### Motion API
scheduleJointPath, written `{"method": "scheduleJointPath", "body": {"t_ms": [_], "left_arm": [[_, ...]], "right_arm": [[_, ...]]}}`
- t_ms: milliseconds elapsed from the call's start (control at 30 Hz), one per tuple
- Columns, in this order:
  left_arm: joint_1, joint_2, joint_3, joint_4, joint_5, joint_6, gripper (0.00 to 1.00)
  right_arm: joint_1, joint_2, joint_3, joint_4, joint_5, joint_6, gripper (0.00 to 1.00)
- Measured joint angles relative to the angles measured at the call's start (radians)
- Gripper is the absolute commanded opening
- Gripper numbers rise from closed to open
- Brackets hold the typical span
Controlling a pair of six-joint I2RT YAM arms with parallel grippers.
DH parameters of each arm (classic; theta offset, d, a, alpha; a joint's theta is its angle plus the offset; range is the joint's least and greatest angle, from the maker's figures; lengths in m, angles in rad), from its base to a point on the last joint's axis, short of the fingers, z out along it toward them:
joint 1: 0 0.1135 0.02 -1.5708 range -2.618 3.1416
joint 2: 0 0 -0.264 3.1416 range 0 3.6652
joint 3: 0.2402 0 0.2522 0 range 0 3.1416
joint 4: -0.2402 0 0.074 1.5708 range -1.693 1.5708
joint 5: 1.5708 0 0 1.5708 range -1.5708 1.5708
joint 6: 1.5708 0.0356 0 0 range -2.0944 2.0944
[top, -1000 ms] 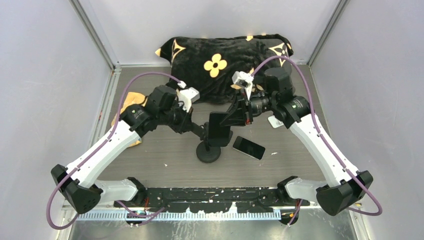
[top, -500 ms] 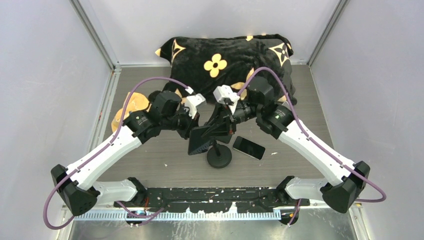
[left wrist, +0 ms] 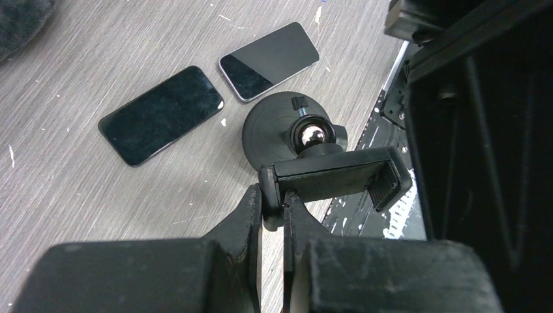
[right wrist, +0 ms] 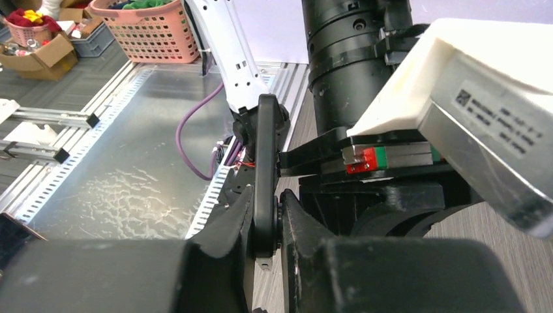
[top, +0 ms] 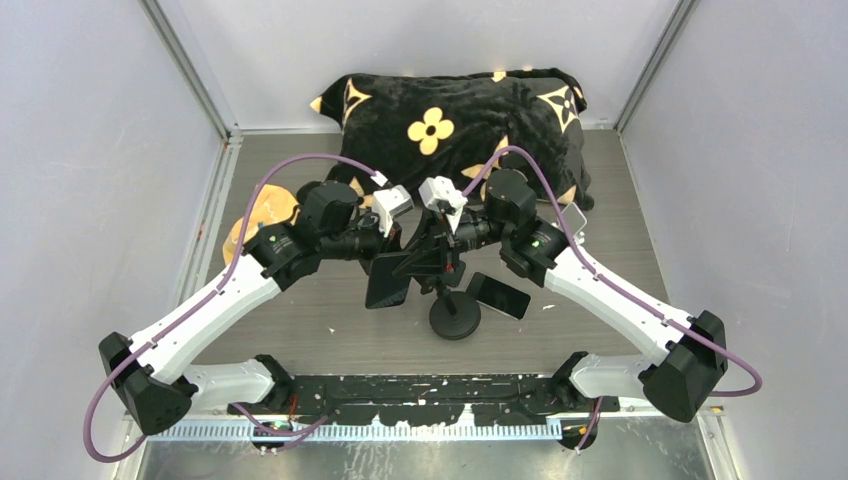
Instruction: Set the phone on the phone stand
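Observation:
The black phone stand has a round base [top: 455, 318] on the table and a flat cradle [top: 388, 279] tilted out to the left. My left gripper [top: 385, 250] is shut on one clamp arm of the cradle [left wrist: 332, 176], above the base [left wrist: 277, 127]. My right gripper [top: 432, 262] is shut on the cradle, seen edge-on in the right wrist view [right wrist: 266, 169]. A dark phone [top: 498, 295] lies flat just right of the base. The left wrist view shows two phones on the table, a black one [left wrist: 162, 114] and a silver-edged one [left wrist: 269, 52].
A black blanket with yellow flowers [top: 450, 120] fills the back of the table. A yellow cloth [top: 255, 215] lies at the left under my left arm. A pale phone-like object [top: 574, 215] peeks from behind my right arm. A perforated rail [top: 400, 428] runs along the near edge.
Both grippers have moved in toward the centre with the stand. Its base has slid right and nearer, and the cradle has swung out to the left. The dark phone has not moved.

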Motion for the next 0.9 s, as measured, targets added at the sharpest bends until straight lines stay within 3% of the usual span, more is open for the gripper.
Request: {"method": "scheduleJointPath", "body": {"t_ms": [433, 900], "left_arm": [[0.0, -0.026, -0.01, 0.009, 0.005, 0.003, 0.0], [-0.012, -0.032, -0.035, 0.073, -0.022, -0.003, 0.0]], "right_arm": [[-0.063, -0.04, -0.003, -0.24, 0.017, -0.177, 0.01], [-0.105, -0.099, -0.006, -0.333, 0.088, -0.192, 0.01]]}}
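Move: The phone stand's cradle, its edge pinched by the left fingers, lies about 5 cm behind the right hand, 6 cm to its right and 7 cm below. The stand's round base hangs roughly 11 cm back, 10 cm right and 16 cm below that hand; a flat phone lies some 9 cm back, 22 cm right and 24 cm below it. From the left hand, the held phone is about 7 cm left, 1 cm back and 5 cm above. The right hand keeps its pinch, carrying the phone about 4 cm right, lower and forward, towards the steadied cradle. ##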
